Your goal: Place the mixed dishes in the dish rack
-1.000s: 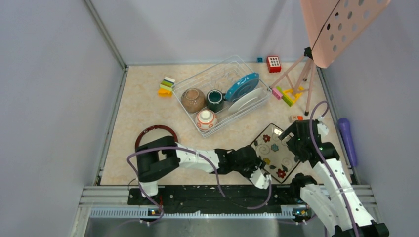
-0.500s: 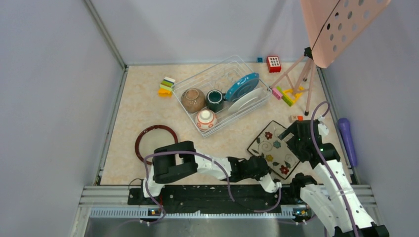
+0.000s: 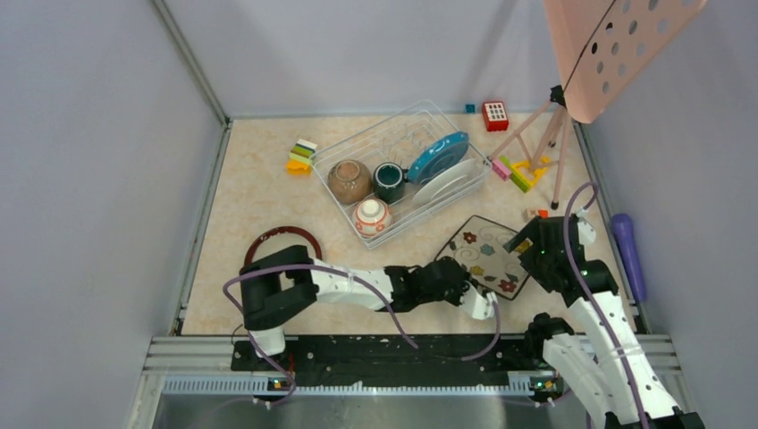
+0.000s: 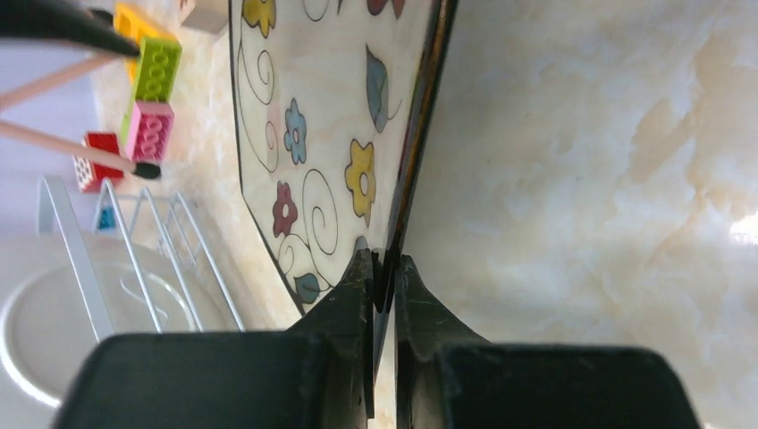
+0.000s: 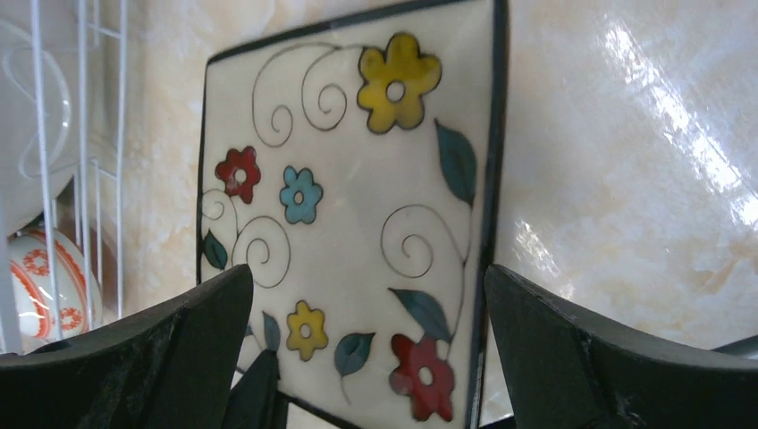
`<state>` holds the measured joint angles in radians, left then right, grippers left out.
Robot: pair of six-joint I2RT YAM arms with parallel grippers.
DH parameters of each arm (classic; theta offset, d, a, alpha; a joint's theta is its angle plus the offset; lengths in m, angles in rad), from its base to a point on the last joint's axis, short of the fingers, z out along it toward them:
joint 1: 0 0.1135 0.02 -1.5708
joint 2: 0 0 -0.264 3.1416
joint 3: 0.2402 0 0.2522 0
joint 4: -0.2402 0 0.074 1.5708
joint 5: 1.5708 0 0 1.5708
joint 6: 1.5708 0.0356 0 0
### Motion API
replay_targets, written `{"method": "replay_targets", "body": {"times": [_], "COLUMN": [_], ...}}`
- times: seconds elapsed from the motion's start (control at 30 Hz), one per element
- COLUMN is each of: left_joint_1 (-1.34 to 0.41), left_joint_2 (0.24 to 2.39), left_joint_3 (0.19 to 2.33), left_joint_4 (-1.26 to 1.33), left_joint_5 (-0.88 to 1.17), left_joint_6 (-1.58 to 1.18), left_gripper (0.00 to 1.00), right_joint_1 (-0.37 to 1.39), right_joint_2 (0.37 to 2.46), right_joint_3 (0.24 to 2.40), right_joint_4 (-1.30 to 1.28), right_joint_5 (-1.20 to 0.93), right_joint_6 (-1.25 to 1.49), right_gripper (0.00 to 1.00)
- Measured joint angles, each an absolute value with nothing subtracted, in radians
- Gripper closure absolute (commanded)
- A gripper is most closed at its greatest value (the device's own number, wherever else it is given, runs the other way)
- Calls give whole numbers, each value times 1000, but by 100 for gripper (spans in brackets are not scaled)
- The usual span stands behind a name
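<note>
The black square plate, cream-faced with painted flowers, is right of the table's centre. My left gripper is shut on its near edge, and the left wrist view shows the jaws pinching the dark rim. My right gripper hangs open over the plate's right side, its fingers either side of the plate without touching. The dish rack holds a brown bowl, a green mug, a patterned bowl, a blue plate and a white plate. A red-rimmed round plate lies at the left, partly under my left arm.
Toy blocks lie left of the rack and more blocks lie right of it by a pink tripod stand. A red keypad toy sits at the back. A purple object lies along the right wall.
My left gripper has shut on the square plate's near edge. The plate has moved up and left, toward the rack. The right gripper has stayed open in place.
</note>
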<state>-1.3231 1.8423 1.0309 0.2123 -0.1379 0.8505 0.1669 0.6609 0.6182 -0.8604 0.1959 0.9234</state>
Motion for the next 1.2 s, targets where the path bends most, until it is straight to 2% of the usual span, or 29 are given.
{"method": "replay_targets", "body": {"times": [0.47,0.6,0.7,0.9,0.93,1.03,1.13,1.2], "left_joint_1": [-1200,-1192,-1192,-1191,-1189,-1176,-1175,-1179], "left_joint_2": [1702,1682,1675,1652,1646,1632,1628,1628], "left_joint_3": [904,883,871,841,837,831,836,844], "left_joint_4": [240,255,265,287,286,290,282,260], "left_joint_5": [45,71,83,89,83,69,74,82], "left_joint_6": [678,661,653,647,646,638,613,595], "left_gripper": [100,100,100,99,94,71,53,47], "right_joint_1": [157,149,147,146,143,142,141,141], "right_joint_2": [677,677,672,641,635,617,614,608], "right_joint_3": [604,505,433,374,374,397,403,409], "right_joint_4": [-806,-698,-617,-542,-537,-514,-538,-549], "right_joint_5": [176,77,5,-56,-59,-75,-82,-84], "right_joint_6": [939,965,999,1061,1078,1085,1102,1110], "right_gripper": [1,7,28,97,100,100,100,100]}}
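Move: The left hand already pinches the square plate's near edge, the plate's middle some 3 cm ahead, 4 cm right and 2 cm below. From the open right hand, the plate's middle lies about 7 cm left, level fore and aft, 6 cm down, with its right edge close by. The rack's white plate stands roughly 16 cm ahead and 17 cm left of that hand, and a small wooden block 9 cm ahead, 2 cm right, 8 cm lower. Left hand draws the plate 5 cm left; right hand follows, dips, pinches its right edge; left hand opens. ##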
